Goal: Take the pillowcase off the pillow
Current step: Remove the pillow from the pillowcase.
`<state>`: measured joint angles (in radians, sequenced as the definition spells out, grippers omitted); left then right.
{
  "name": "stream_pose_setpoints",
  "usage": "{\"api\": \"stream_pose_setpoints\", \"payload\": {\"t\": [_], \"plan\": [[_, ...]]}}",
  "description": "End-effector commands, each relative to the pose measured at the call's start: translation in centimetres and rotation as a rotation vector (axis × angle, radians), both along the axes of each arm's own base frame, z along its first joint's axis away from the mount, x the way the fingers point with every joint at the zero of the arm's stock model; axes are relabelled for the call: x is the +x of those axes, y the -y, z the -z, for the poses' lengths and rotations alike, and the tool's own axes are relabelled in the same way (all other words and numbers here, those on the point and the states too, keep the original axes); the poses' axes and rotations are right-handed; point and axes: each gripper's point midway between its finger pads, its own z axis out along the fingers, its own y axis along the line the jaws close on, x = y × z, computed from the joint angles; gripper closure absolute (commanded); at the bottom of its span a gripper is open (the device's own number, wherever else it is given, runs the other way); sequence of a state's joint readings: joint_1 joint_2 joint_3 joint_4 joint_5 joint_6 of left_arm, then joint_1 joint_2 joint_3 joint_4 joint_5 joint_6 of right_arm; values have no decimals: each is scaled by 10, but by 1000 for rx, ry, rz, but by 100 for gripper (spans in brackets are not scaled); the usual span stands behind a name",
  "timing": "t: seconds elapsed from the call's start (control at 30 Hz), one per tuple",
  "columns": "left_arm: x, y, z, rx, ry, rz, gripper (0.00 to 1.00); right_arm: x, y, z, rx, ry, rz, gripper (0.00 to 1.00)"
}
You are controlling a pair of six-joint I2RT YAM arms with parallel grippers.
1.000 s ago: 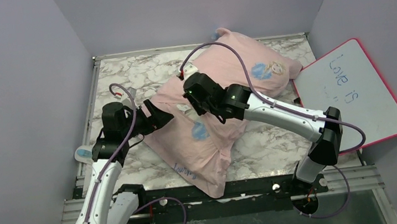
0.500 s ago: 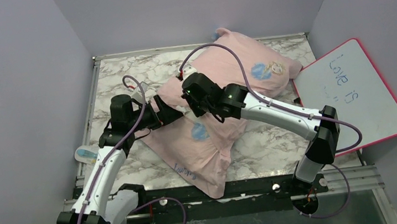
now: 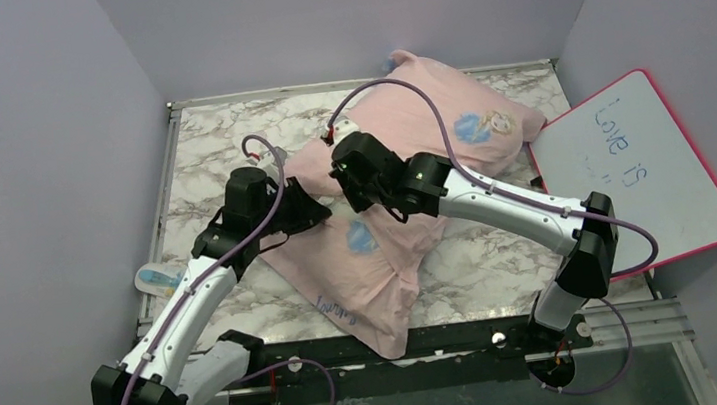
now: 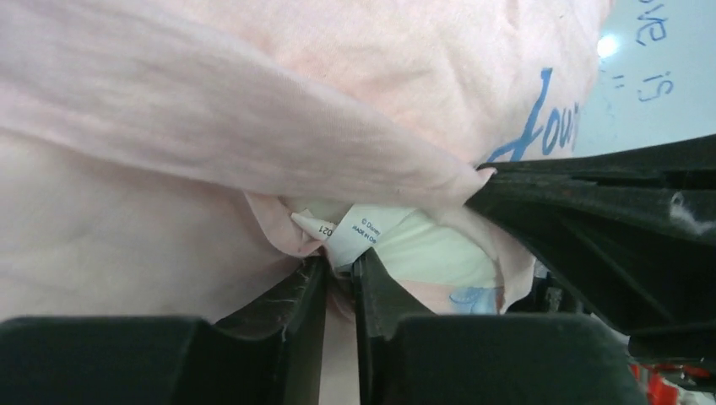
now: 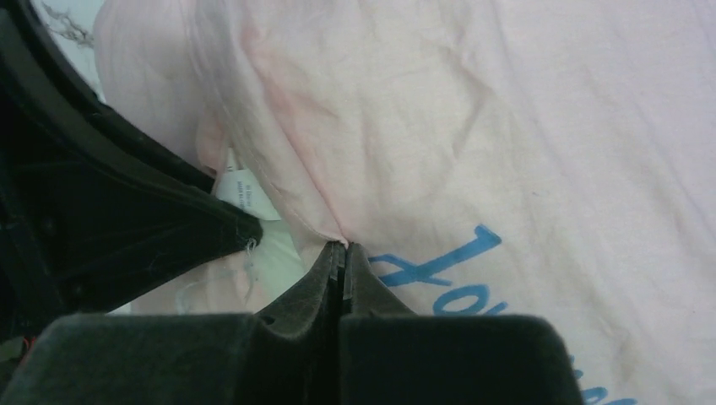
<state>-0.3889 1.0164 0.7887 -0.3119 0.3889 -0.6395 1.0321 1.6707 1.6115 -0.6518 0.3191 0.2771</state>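
The pale pink pillowcase covers a plump cushion lying slantwise on the marble table. Blue cursive lettering shows on it near the front. My left gripper is at the case's left edge. In the left wrist view it is shut on the pink hem and its white label. A strip of the white pillow shows inside the opening. My right gripper is close beside it and pinches a fold of the pillowcase; its jaws are pressed together on the fabric.
A pink-framed whiteboard leans at the right edge of the table. A small blue and white object lies off the left edge. Lilac walls close in the left, back and right sides.
My left arm has moved right to the pillowcase's opening and its jaws have closed from wide open onto the hem. The right gripper has stayed put, pinching the fabric.
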Motion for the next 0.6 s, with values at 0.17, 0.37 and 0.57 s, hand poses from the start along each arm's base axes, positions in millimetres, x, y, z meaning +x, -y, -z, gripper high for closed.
{"api": "stream_pose_setpoints", "payload": {"t": [0.17,0.37,0.57], "plan": [[-29,-75,36,252,-148,-335,100,32,37,0,34,-12,213,99],[-55,-94,52,281,-238,-417,100,38,47,-1,44,-15,243,99],[-67,-78,53,180,-247,-351,100,-3,-19,-15,252,-147,-146,96]]}}
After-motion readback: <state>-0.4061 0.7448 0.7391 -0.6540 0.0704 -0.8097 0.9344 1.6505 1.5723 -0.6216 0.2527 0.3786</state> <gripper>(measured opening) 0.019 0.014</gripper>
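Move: The left rim of the pillowcase's opening lies right at the left fingertips, with the white pillow about 3 cm to their right and a centimetre ahead. The blue patch is some 6 cm right, 5 cm back and 4 cm below. The right hand has the right rim in its fingertips, the white pillow about 3 cm to its left and level with it, the blue patch 6 cm straight back. Left fingers close on the left rim, drawing it 6 cm left and back; right hand, still pinching, eases forward-right. ##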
